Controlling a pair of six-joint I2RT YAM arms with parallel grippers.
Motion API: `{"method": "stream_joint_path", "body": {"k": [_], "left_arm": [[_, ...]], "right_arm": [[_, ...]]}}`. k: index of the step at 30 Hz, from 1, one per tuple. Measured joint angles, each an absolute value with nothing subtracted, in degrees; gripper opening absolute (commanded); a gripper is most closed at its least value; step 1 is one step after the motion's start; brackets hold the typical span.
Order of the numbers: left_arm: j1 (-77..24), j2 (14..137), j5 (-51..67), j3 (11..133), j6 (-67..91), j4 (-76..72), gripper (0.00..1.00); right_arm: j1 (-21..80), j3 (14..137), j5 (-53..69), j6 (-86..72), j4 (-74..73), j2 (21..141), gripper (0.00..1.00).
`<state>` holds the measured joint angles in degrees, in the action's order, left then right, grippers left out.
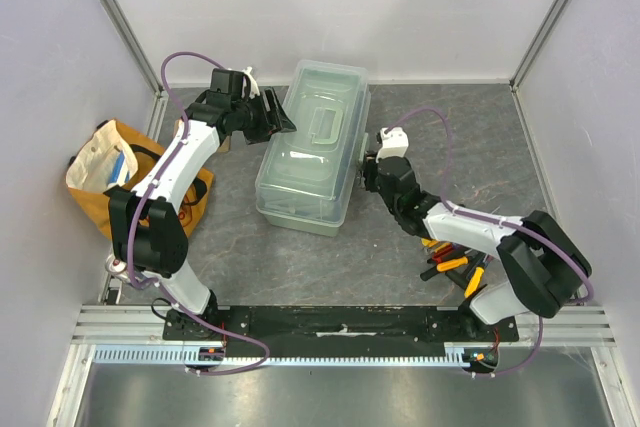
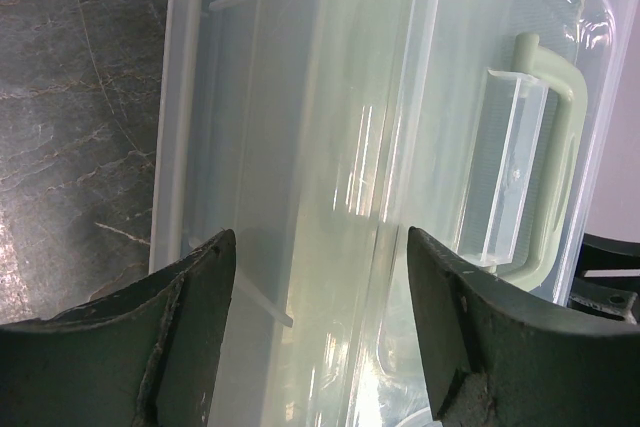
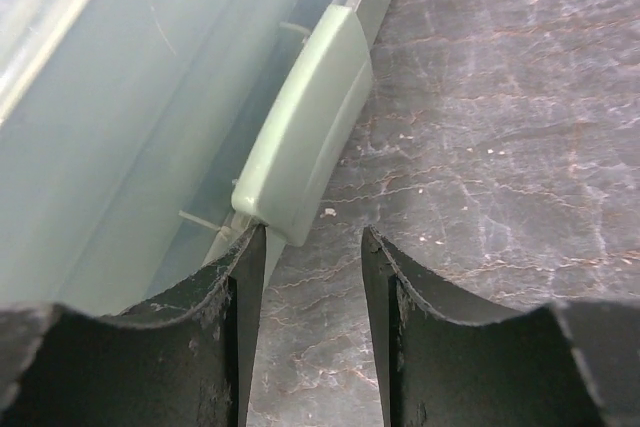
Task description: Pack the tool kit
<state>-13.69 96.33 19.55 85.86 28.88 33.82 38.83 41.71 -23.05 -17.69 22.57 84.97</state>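
Observation:
The sage-green toolbox (image 1: 310, 147) stands closed in the middle of the table, its translucent lid (image 2: 330, 147) down and its green handle (image 2: 560, 147) flat. My left gripper (image 1: 278, 117) is closed on the lid's left edge. My right gripper (image 1: 368, 172) is open at the box's right side. In the right wrist view its left finger (image 3: 235, 277) sits against the lower end of the green latch (image 3: 305, 137). Small hand tools (image 1: 452, 265) with red, yellow and orange handles lie under the right arm.
A yellow-orange cloth bag (image 1: 110, 172) lies at the left edge by the left arm. Grey walls and metal posts close in the table on three sides. The dark marbled table top (image 3: 500, 97) shows to the right of the box.

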Motion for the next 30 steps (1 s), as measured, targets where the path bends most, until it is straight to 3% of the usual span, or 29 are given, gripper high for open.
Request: {"method": "stream_joint_path", "body": {"k": [9, 17, 30], "left_arm": [[-13.7, 96.4, 19.6, 85.9, 28.9, 33.8, 0.72], [-13.7, 96.4, 19.6, 85.9, 28.9, 33.8, 0.72], [-15.3, 95.6, 15.2, 92.4, 26.6, 40.2, 0.72]], "right_arm": [[38.8, 39.9, -31.4, -16.7, 25.6, 78.9, 0.52], [38.6, 39.9, -35.4, -23.1, 21.4, 75.9, 0.65], [33.1, 58.9, -23.1, -34.3, -1.5, 76.2, 0.7]]}}
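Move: The right hand, half open, is already at the near end of the box's latch. The latch's middle is about 4 cm ahead, 1 cm to the left and roughly level. The lid handle lies some 8 cm ahead, 9 cm left and a little higher; the loose tools lie about 19 cm back, 20 cm right, down on the table. From the left hand, at the lid's left edge, the latch is about 16 cm right, 3 cm back and 6 cm lower. With a fingertip at the latch's near end, the right hand pries the latch outward, going right about 4 cm and up 5 while turning some 15 degrees clockwise. After a slight dip it climbs clear to about 11 cm above its start, edging back left, rolling left side up and opening further. The left hand stays at the lid's left edge, then lifts about 3 cm at the end. ##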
